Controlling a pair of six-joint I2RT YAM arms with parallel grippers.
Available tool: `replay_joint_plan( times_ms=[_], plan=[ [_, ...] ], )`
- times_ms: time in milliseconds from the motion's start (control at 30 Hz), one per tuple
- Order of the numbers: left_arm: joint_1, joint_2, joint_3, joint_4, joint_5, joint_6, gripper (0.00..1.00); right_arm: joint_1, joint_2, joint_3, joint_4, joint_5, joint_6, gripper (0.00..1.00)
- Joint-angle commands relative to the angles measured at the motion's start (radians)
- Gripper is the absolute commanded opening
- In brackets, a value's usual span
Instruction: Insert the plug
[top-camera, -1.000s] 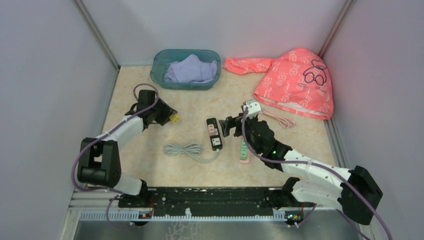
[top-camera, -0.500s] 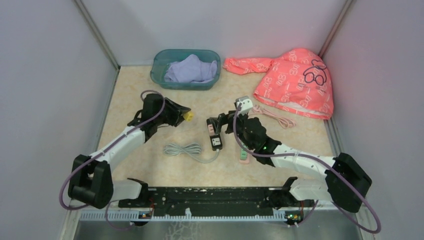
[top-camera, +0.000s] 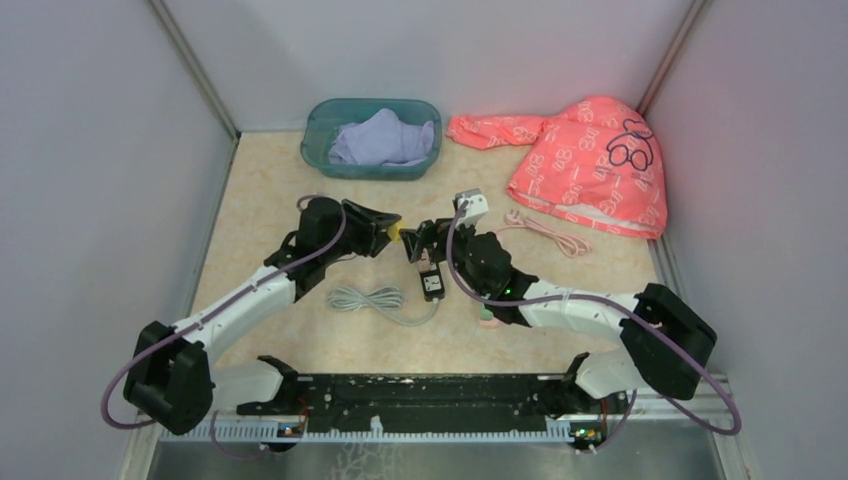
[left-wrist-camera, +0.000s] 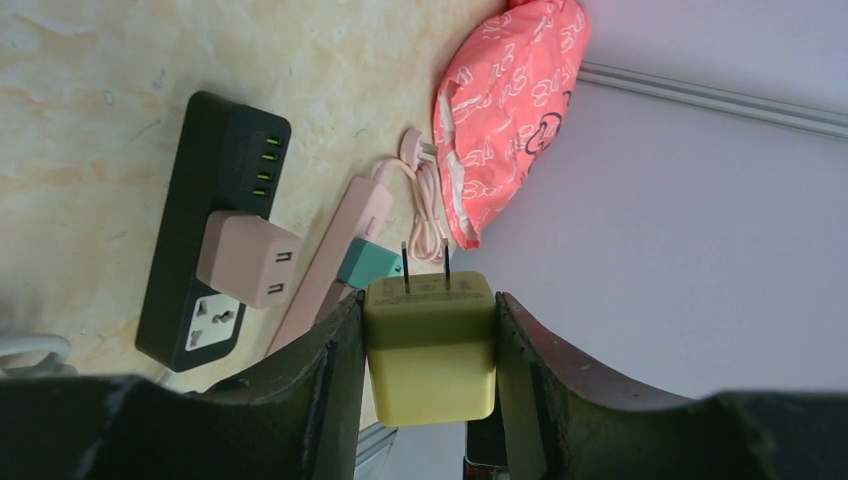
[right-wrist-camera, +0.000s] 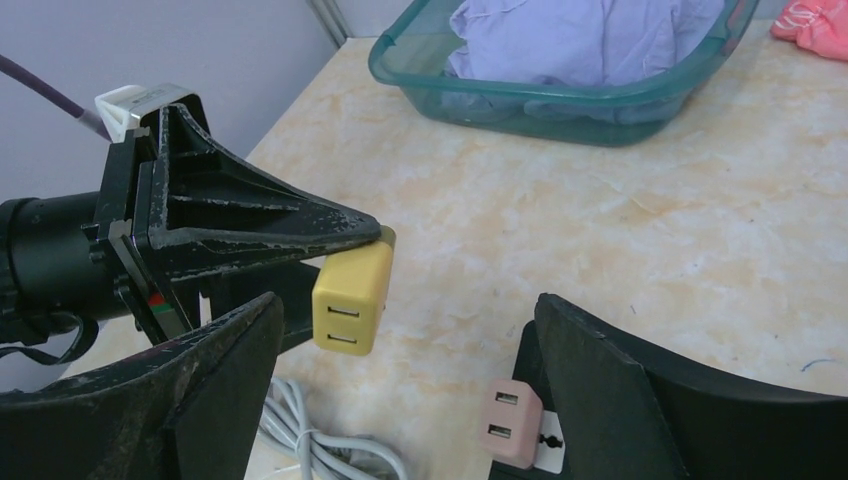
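My left gripper (left-wrist-camera: 430, 300) is shut on a yellow plug (left-wrist-camera: 430, 345), prongs pointing away from the wrist, held above the table near its middle (top-camera: 395, 232). A black power strip (left-wrist-camera: 215, 190) lies on the table with a pink adapter (left-wrist-camera: 247, 258) plugged into it and a free white socket beside that. My right gripper (right-wrist-camera: 410, 300) stands open just right of the yellow plug (right-wrist-camera: 352, 290), over the far end of the black strip (top-camera: 432, 283). Nothing is between its fingers. The two grippers face each other, a short gap apart.
A pink power strip (left-wrist-camera: 340, 250) with a teal adapter (left-wrist-camera: 368, 265) lies right of the black one. A coiled grey cable (top-camera: 365, 298) lies at front left. At the back stand a teal basin (top-camera: 318, 140) of lilac cloth and a pink garment (top-camera: 590, 160), with a pink cable (top-camera: 545, 228).
My left arm has swung right toward the table's middle with the yellow plug. My right arm has moved left over the black strip to meet it.
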Motion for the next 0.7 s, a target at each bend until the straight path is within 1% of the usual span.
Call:
replay_joint_plan(
  times_ms=[0,233,533,667],
  plan=[
    [-0.035,-0.036,-0.003,0.049,-0.074,-0.093,0.26,0.027,0.03,0.073,0.107,0.042,-0.009,0.94],
    [-0.062,-0.034,0.008,0.052,-0.097,-0.118,0.26,0.049,0.081,0.101,0.112,0.083,-0.047,0.85],
    [-0.081,-0.032,0.006,0.074,-0.113,-0.135,0.26,0.07,0.14,0.125,0.119,0.108,-0.067,0.64],
    [-0.09,-0.033,-0.001,0.082,-0.116,-0.149,0.26,0.075,0.158,0.127,0.128,0.123,-0.071,0.6]
  ],
)
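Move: The yellow plug, pinched between the left fingertips with its slotted face towards the right hand, lies about 5 cm left, 4 cm ahead and 3 cm below the right hand point. From the left hand, that open right gripper is some 5 cm right, 4 cm back and 3 cm up. Beneath the right hand, about 16 cm down, the black power strip sits 5 cm ahead and 2 cm right; the grey cord coil lies 11 cm left and 1 cm back. Still pinching the yellow plug, the left hand eases about 2 cm up and to the right, offering it to the right gripper. The right hand comes to meet it, going nearly 3 cm left; it first rises slightly, then sinks over a centimetre while its wide-open fingers close by about a third around the plug's slotted end, with no grip visible yet. ##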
